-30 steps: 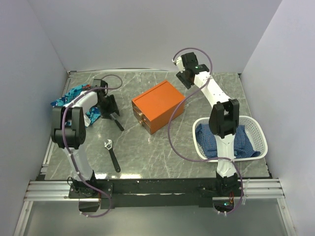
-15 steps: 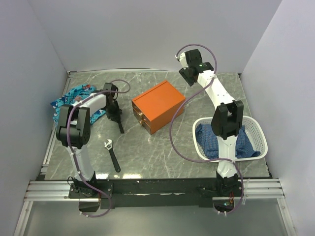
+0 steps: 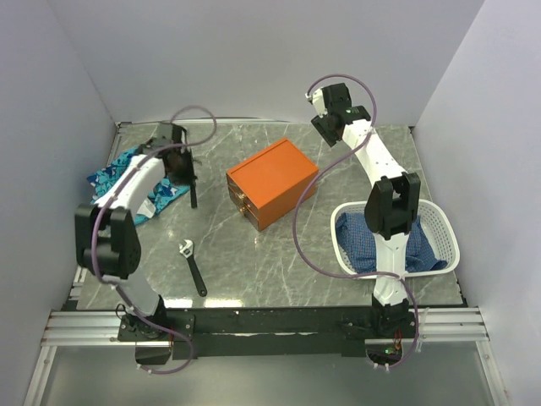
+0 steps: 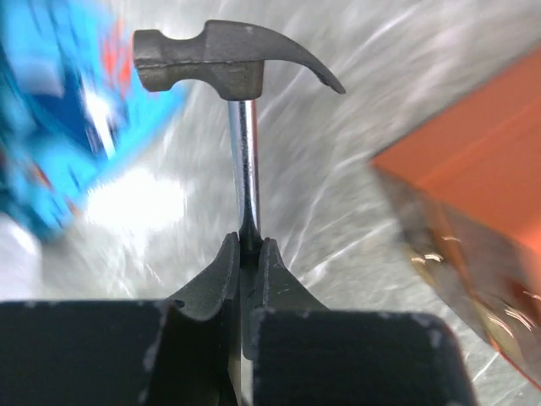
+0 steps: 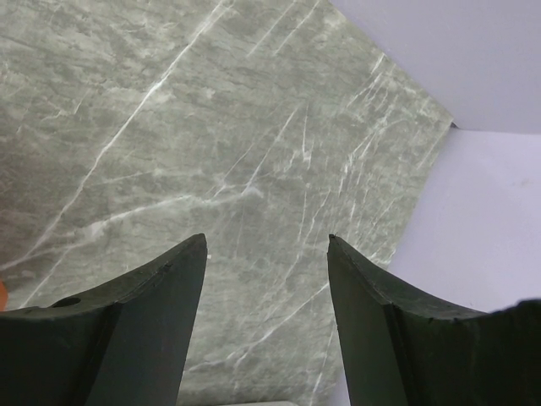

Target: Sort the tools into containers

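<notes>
My left gripper (image 3: pixel 179 166) is shut on the small hammer (image 3: pixel 193 197) and holds it off the table, left of the orange box (image 3: pixel 272 183). In the left wrist view my left gripper (image 4: pixel 248 245) clamps the hammer's silver shaft (image 4: pixel 243 161), with the dark claw head (image 4: pixel 228 63) pointing away and the orange box (image 4: pixel 473 169) at the right. A black-handled silver wrench (image 3: pixel 193 267) lies on the table near the front left. My right gripper (image 3: pixel 330 127) is open and empty behind the box; the right wrist view shows my right gripper (image 5: pixel 266 241) over bare marble.
A blue patterned cloth (image 3: pixel 127 175) lies at the left edge; it is also in the left wrist view (image 4: pixel 59 127). A white basket (image 3: pixel 439 222) holding a blue cloth stands at the front right. Grey walls enclose the table.
My left gripper has lifted the hammer off the table and swung it back and to the left. My right gripper has moved slightly back and to the right.
</notes>
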You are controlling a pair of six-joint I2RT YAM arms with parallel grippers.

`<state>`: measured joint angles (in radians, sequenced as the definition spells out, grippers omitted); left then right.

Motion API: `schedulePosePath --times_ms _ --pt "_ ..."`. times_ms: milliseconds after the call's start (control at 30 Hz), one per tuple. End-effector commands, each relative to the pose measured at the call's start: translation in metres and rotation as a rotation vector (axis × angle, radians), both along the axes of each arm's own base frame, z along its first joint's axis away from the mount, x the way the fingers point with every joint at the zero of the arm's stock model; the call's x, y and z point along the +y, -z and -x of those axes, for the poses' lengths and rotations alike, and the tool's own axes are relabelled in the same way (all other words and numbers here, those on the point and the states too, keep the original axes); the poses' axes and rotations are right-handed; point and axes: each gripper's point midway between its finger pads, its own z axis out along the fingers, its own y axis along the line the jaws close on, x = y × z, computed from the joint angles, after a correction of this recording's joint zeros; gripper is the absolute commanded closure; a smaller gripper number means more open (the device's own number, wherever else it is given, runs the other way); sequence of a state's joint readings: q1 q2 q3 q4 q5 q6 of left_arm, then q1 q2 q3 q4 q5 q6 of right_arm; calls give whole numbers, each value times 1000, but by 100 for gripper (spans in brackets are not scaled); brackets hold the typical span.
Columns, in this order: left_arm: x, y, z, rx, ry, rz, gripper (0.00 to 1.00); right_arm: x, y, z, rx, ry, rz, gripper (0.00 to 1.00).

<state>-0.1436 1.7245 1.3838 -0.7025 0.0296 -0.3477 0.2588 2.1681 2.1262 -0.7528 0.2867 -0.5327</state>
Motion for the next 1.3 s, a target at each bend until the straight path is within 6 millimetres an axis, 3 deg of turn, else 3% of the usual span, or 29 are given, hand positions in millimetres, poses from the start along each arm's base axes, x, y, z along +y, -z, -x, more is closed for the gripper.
schedulePosePath --times_ms 0,67,100,167,200,233,267,300,333,367,433,467,600,733,800,967,1267 --pt "-29 -118 -44 -431 350 39 99 -1 -35 -5 -81 5 -27 34" --pt "-48 -145 -47 -531 541 43 99 -1 -36 -4 -79 3 -29 34" --pt "-57 -169 -52 -595 585 40 99 -1 -37 -4 -84 3 -30 34" --pt "-75 -182 -52 -640 713 47 95 -3 -39 -3 -86 8 -25 34" --pt "-89 -201 -52 -687 764 66 95 -4 -41 -2 -92 9 -26 33" --pt "-98 -197 -57 -680 798 79 95 -6 -41 -2 -91 13 -23 33" --pt "-106 -212 -58 -704 832 77 94 -11 -43 -3 -96 25 -16 33" --pt "-121 -214 -56 -707 878 97 94 -15 -43 -3 -100 34 -10 33" --pt "-129 -204 -63 -679 892 107 94 -19 -44 -4 -103 42 6 33" --pt "-136 -220 -65 -712 910 106 95 -27 -46 -4 -110 60 21 33" --pt "-155 -213 -68 -699 960 134 95 -37 -47 -6 -125 86 46 32" --pt "-161 -222 -70 -728 988 120 95 -44 -49 -7 -128 100 47 32" --pt "-194 -191 -58 -634 1093 121 97 -63 -54 -6 -142 142 67 32" --pt "-206 -157 -52 -546 1127 117 99 -80 -60 -4 -150 171 58 32" --pt "-212 -151 -48 -535 1156 104 99 -85 -59 -2 -144 180 52 32" --pt "-214 -137 -48 -495 1157 78 99 -92 -53 -1 -127 187 46 32" --pt "-207 -93 -37 -348 1165 24 97 -88 -48 -7 -122 183 34 32"
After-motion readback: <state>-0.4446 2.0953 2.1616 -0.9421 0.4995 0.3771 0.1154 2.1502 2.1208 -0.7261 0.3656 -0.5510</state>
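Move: From the left gripper, which already holds the hammer by its handle, the orange box's middle lies about 25 cm to the right, 4 cm ahead and 4 cm lower. The wrench lies some 21 cm back, 2 cm to the right; the blue cloth is roughly 19 cm to the left, 5 cm ahead, both about 10 cm below. From the right gripper the box is around 11 cm back, 18 cm to the left and 11 cm below. Lift the left gripper about 22 cm with the hammer kept pinched by its handle, swinging right and a little forward, then carry on right until it is over the orange box and sink some 12 cm towards its top, turning roughly 65 degrees clockwise on the way. Midway, draw the empty, open right gripper about 9 cm right, away from the box. ##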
